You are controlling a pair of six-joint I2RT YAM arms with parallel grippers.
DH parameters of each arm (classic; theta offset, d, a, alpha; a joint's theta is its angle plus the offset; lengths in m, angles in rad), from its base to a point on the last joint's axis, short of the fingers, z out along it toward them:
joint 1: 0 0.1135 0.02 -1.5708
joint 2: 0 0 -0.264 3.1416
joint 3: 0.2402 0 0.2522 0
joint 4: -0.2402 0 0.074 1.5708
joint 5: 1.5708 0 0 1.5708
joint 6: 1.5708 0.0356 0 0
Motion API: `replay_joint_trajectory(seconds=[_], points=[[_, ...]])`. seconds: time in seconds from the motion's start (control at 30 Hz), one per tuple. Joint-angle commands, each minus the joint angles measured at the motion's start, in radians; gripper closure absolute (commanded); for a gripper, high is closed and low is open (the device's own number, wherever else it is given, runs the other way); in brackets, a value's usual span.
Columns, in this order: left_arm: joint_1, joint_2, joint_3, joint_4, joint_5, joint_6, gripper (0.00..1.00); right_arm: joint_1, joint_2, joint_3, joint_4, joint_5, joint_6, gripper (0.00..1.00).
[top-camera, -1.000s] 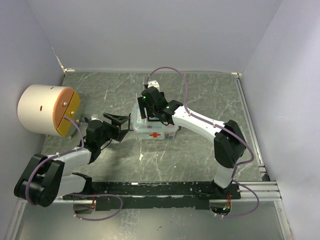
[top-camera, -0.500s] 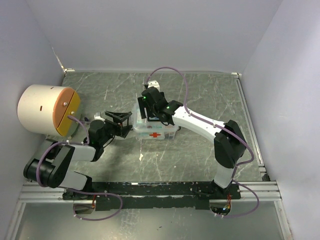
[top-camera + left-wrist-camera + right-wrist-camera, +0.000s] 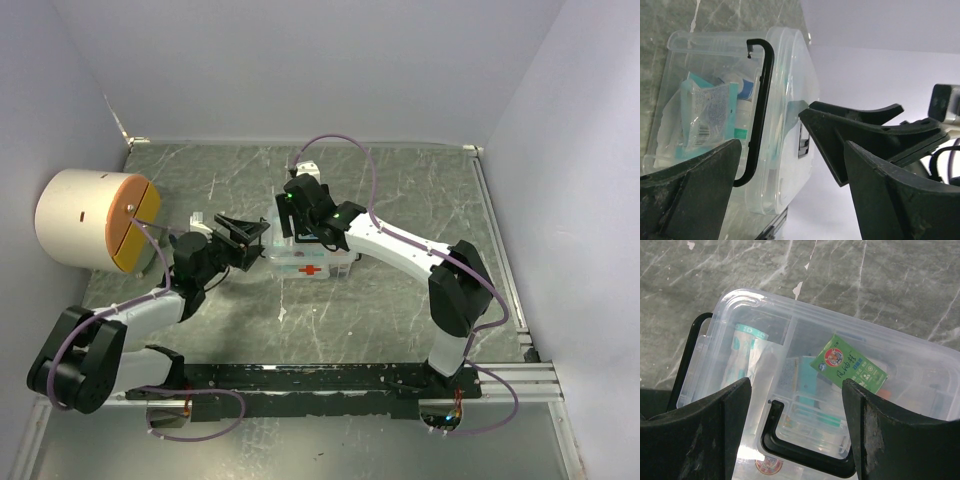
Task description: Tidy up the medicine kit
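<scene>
The medicine kit (image 3: 322, 262) is a small clear case with a red cross, lying at the middle of the table with its lid on. My right gripper (image 3: 291, 233) hangs open right above it. In the right wrist view the kit (image 3: 765, 325) fills the frame, and the right gripper (image 3: 797, 427) has the black handle (image 3: 805, 452) lying between its fingers. A green packet (image 3: 850, 365) shows through the lid. My left gripper (image 3: 249, 233) is open just left of the kit. In its own view the left gripper (image 3: 790, 192) faces the kit (image 3: 787, 95) and its handle (image 3: 760, 115), holding nothing.
A big white cylinder with an orange end (image 3: 92, 220) stands at the left wall. A black rail (image 3: 330, 380) runs along the near edge. The right arm's black fingers (image 3: 865, 125) show beside the kit in the left wrist view.
My left arm has swung its gripper up and to the right, closer to the kit's left end. The right arm and the kit have stayed put.
</scene>
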Motion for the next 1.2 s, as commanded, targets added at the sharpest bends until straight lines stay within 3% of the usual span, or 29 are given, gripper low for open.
replay_joint_trajectory(seconds=[0.0,0.27,0.57,0.8,1.0,1.17], points=[[-0.03,-0.041,0.049,-0.165,0.01,0.137,0.07,0.005,0.036,-0.051,-0.108,-0.036,0.039,0.27],[-0.07,-0.089,0.121,-0.402,-0.055,0.281,0.13,0.005,0.035,-0.051,-0.108,-0.033,0.042,0.28],[-0.106,-0.049,0.188,-0.516,-0.12,0.417,0.37,0.005,0.035,-0.048,-0.112,-0.028,0.044,0.28],[-0.127,-0.044,0.176,-0.515,-0.147,0.467,0.51,0.005,0.033,-0.049,-0.113,-0.021,0.044,0.28],[-0.143,-0.029,0.21,-0.572,-0.16,0.51,0.56,0.005,0.029,-0.051,-0.111,-0.016,0.045,0.28],[-0.148,-0.022,0.238,-0.63,-0.191,0.533,0.51,0.002,0.019,-0.051,-0.108,-0.012,0.05,0.28]])
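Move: The open black latch on the near end of the medicine kit sits almost between my left fingertips, about 2 cm to the right, level fore and aft, and some 3 cm lower. The middle of the kit is roughly 10 cm to the right and 2 cm back, about 6 cm down; the black lid handle is around 9 cm to the right. From my right hand, poised over the lid, the latch lies about 8 cm left, 2 cm back, 3 cm down. I close my left fingers from nearly wide to about half, pinching the black latch in towards the lid's rim, one finger on the latch's outer side and the other over the rim, squeezing harder towards the end. Meanwhile my left hand sinks about 2.5 cm, easing slightly back and right, and rolls some 30 degrees, its left side rising. My right hand stays still over the lid handle. ##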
